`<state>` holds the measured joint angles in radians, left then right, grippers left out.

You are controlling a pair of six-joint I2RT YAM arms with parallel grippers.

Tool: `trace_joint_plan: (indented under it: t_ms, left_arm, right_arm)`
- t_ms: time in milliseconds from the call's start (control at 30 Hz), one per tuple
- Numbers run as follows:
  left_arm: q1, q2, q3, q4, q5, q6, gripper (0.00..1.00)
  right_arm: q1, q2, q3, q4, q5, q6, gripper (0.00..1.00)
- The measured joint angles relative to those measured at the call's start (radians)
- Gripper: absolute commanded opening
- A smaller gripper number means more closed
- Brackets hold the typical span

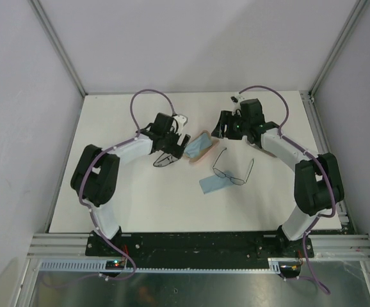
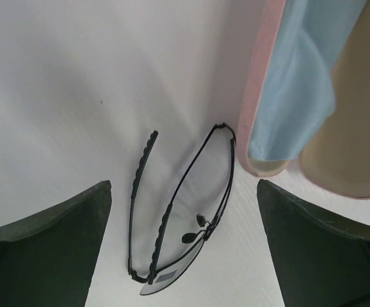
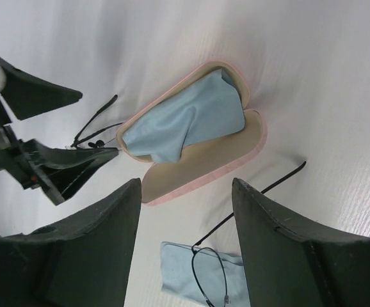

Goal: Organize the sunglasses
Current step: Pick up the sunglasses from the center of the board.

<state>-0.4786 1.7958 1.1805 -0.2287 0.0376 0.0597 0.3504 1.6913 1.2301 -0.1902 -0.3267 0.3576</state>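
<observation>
The black-rimmed sunglasses (image 2: 171, 279) lie folded on the white table, between the wide-apart fingers of my left gripper (image 2: 185, 256), which is open and touches nothing. From above, that pair (image 1: 165, 159) sits just below the left gripper (image 1: 175, 146). The wire-framed pair (image 1: 226, 174) lies unfolded on a light blue cloth (image 1: 212, 185) in the middle of the table. My right gripper (image 3: 185, 246) hovers open over the gap between this wire pair (image 3: 208, 275) and the case, holding nothing.
An open pink case (image 1: 201, 148) with a beige lining (image 3: 204, 163) lies between the two grippers, and a second blue cloth (image 3: 185, 121) is bunched inside it. Its edge (image 2: 257, 102) lies right beside the black pair. The left gripper's fingers (image 3: 57, 167) show in the right wrist view.
</observation>
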Motion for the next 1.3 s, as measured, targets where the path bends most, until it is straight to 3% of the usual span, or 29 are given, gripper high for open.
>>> trace_joint_plan:
  t_ms: [333,800,900,1133,1300]
  left_arm:
    - [-0.001,0.028,0.084,-0.191,-0.004,0.057,1.00]
    - [0.029,0.138,0.123,-0.266,0.056,0.073,0.99]
    - [0.033,0.157,0.138,-0.269,0.057,0.080,0.91]
    - [0.037,0.179,0.163,-0.267,0.052,0.077,0.56]
    - [0.037,0.180,0.166,-0.267,0.043,0.072,0.49]
  right_arm:
    - [0.000,-0.016,0.000,-0.003,-0.030,0.001,0.63]
    - [0.000,-0.057,0.000,-0.031,-0.030,0.000,0.62]
    - [0.000,-0.057,0.000,-0.034,-0.030,0.000,0.62]
    - [0.000,-0.057,0.000,-0.036,-0.030,0.000,0.62]
    - [0.000,-0.057,0.000,-0.035,-0.031,0.000,0.61]
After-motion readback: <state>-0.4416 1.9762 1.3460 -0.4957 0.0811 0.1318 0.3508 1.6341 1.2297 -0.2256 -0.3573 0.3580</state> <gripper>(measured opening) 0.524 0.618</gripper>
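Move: The sunglasses lie almost beneath the left hand's wide-open fingers, their middle about 2 cm back, 3 cm left and 5 cm below. The open pink case stands some 8 cm to the right of this hand, 2 cm ahead and 5 cm below, with the blue cloth inside it 3 cm ahead, 7 cm right and 4 cm below. From the right hand, these sunglasses are roughly 19 cm left, 4 cm back and 14 cm below. The left fingers close on the sunglasses from wide open to about half, catching the near temple and the frame by the nose bridge between their pads. Before that the hand sinks about 5 cm over them, hitching up once by a centimetre, while edging back and left and tipping some 15 degrees further down. The right hand eases up and slightly back, its opening unchanged. ##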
